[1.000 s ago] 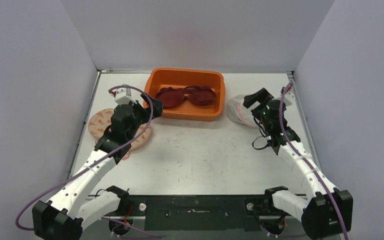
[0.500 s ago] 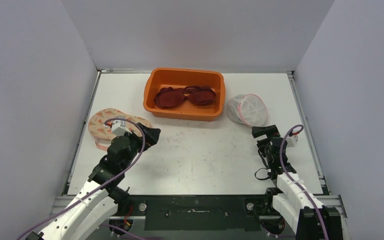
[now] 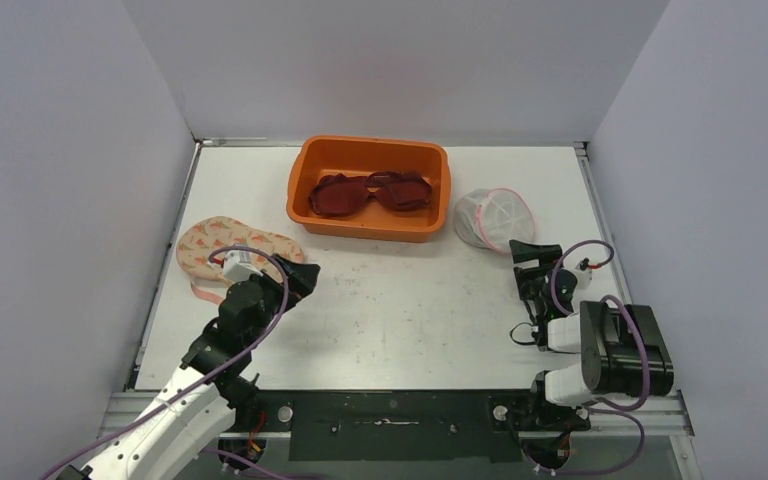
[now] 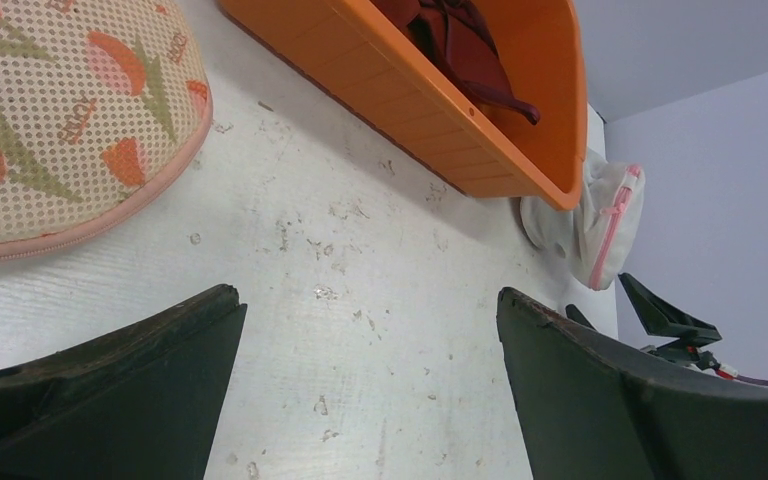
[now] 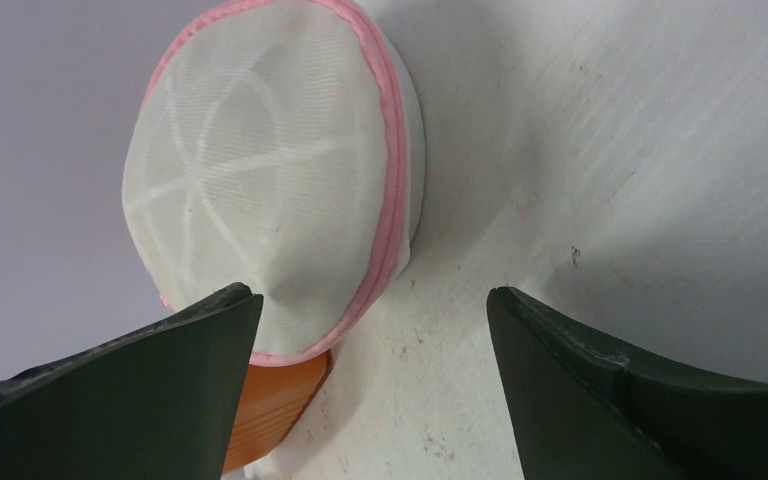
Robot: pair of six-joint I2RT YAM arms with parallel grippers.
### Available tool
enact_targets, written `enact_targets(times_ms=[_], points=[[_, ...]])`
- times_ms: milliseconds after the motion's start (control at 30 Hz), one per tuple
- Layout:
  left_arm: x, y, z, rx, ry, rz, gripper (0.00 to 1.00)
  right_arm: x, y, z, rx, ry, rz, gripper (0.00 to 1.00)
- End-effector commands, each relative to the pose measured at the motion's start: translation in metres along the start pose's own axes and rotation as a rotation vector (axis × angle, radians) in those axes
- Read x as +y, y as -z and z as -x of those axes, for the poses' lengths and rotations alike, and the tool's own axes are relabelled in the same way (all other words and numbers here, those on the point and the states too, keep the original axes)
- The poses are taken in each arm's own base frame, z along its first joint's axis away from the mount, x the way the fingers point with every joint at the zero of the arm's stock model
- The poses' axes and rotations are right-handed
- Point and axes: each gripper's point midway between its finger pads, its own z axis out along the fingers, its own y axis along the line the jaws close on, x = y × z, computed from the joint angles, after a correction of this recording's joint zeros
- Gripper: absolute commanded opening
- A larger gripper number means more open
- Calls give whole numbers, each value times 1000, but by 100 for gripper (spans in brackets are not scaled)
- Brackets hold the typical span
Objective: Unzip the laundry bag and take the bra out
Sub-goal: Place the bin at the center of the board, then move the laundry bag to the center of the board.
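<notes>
A dark red bra (image 3: pixel 375 192) lies inside the orange bin (image 3: pixel 305 190) at the back; in the left wrist view the bra (image 4: pixel 460 50) shows over the bin's wall (image 4: pixel 430 100). The white mesh laundry bag (image 3: pixel 495 220) with pink zip trim rests right of the bin. My right gripper (image 3: pixel 532 255) stands open just in front of it, apart from it; its wrist view has the bag (image 5: pixel 260 180) beyond the open gripper (image 5: pixel 375 295). My left gripper (image 3: pixel 300 272) hovers open over bare table, nothing between its fingers (image 4: pixel 370 300).
A peach patterned mesh pouch (image 3: pixel 225 255) with a pink edge lies at the left, just behind my left gripper, and fills the upper left of the left wrist view (image 4: pixel 60 120). Walls close the table on three sides. The right arm is folded at its base.
Both arms have pulled back toward the near edge, the left away from the patterned pouch, the right away from the white bag and folded down. Both grippers stay open.
</notes>
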Motion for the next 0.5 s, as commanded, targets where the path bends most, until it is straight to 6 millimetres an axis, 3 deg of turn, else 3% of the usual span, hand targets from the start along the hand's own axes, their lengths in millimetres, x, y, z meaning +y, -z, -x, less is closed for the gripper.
enact_targets(times_ms=[0, 333, 467], points=[[-15, -2, 14, -52, 38, -44, 98, 48, -11, 14, -42, -48, 203, 82], [-23, -5, 14, -39, 40, -58, 98, 61, -18, 4, 6, -3, 253, 50], [-23, -4, 15, -36, 37, -52, 99, 71, -18, 2, 25, 10, 289, 29]])
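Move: The near corner of the white laundry bag's pink zip rim is just past the right fingertips; the bag's middle lies about 7 cm ahead, 5 cm to the left and 2 cm lower. Beyond it, the orange bin is centred some 16 cm ahead of the right hand and 31 cm to its left, with the bra inside it. From the idle left hand the bag is about 16 cm ahead, 38 cm to the right and 11 cm below. Forward into the near corner of the white bag goes the right hand, about 2.5 cm and a little to the left, dipping slightly at first and then rising to end some 2 cm higher. Its fingers, one above the other, close from nearly wide to under half open around the pink zip edge, while the fingertips tilt up about 5 degrees. ##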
